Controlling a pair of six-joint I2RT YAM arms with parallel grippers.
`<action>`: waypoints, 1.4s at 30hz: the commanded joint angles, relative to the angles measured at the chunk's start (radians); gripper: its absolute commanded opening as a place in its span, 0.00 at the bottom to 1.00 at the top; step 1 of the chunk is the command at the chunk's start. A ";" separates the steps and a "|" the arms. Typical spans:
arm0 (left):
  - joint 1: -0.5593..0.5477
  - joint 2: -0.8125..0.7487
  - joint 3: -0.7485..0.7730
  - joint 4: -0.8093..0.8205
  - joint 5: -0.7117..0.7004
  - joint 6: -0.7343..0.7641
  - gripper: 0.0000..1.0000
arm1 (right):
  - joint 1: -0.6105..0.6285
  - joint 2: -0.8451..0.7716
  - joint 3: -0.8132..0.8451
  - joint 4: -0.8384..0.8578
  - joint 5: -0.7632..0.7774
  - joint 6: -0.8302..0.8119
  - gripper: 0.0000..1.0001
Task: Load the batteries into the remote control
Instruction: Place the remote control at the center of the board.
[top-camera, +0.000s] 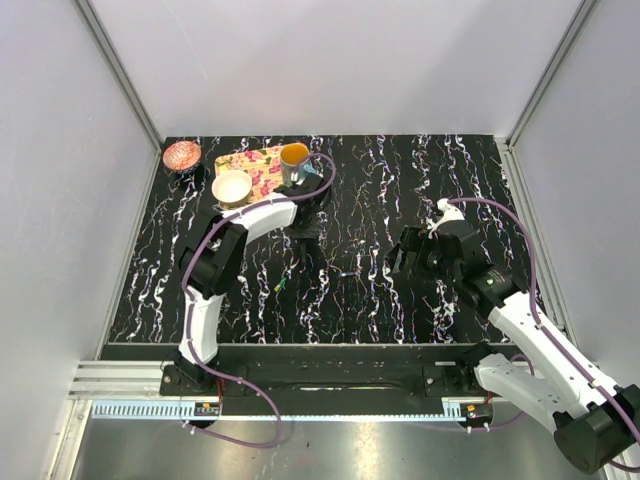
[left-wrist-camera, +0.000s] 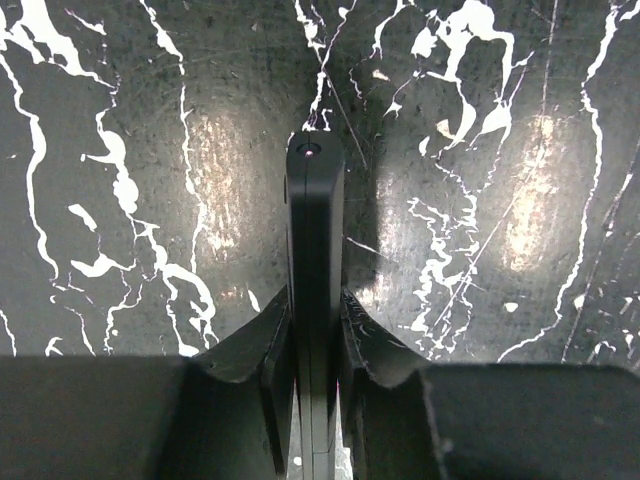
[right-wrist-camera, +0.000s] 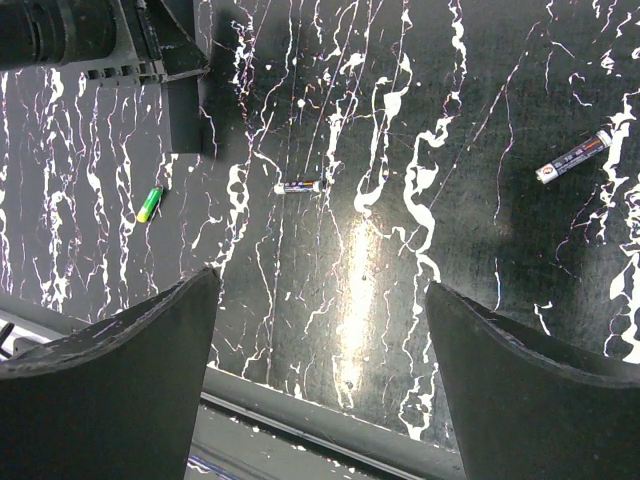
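Observation:
The remote control (left-wrist-camera: 315, 230) is a flat black slab held on its edge above the marble table, and my left gripper (left-wrist-camera: 315, 335) is shut on its near end. The top view places that left gripper (top-camera: 304, 220) left of the table's middle. Three batteries lie loose on the table: a green and orange one (right-wrist-camera: 149, 203), a blue-purple one (right-wrist-camera: 299, 187) and a second blue-purple one (right-wrist-camera: 572, 157). The green battery (top-camera: 282, 285) lies just in front of the left gripper. To the right of centre, my right gripper (right-wrist-camera: 320, 300) hangs open and empty over the table, apart from all three.
A floral yellow tray (top-camera: 262, 172) sits at the back left with a white bowl (top-camera: 231, 186) and an orange mug (top-camera: 294, 157) on it. A pink bowl (top-camera: 182, 155) stands beside it. The table's front edge (right-wrist-camera: 330, 420) runs well in front of the right gripper.

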 joint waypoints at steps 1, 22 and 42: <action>-0.023 0.042 0.049 -0.013 -0.064 0.015 0.25 | -0.004 -0.021 -0.001 0.004 -0.007 -0.024 0.93; -0.093 -0.024 0.080 -0.013 -0.006 0.015 0.46 | -0.003 -0.022 -0.020 -0.005 0.010 -0.027 0.94; -0.124 -0.295 0.036 -0.033 -0.083 0.049 0.52 | -0.003 -0.031 -0.015 -0.022 0.014 -0.021 0.94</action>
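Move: The remote control is between the left fingers, standing on its long edge on the board, with its middle at the hand point. Its place near the board's centre is about 5 cm right and 2 cm back from this hand. The loose battery lies some 9 cm back and 9 cm right, the green battery about 12 cm back and 5 cm left, and the mug some 12 cm ahead and 2 cm left. From the right hand, the remote is roughly 12 cm ahead, 18 cm left and 16 cm below. The remote control is let go as the left fingers spread to about half open. Staying low over the board, the left hand shifts about 5 cm right, then also draws back 2 cm, turning slightly clockwise with one finger seeming to push the remote along. The hand then lifts some 6 cm clear of it, fingers still open. ##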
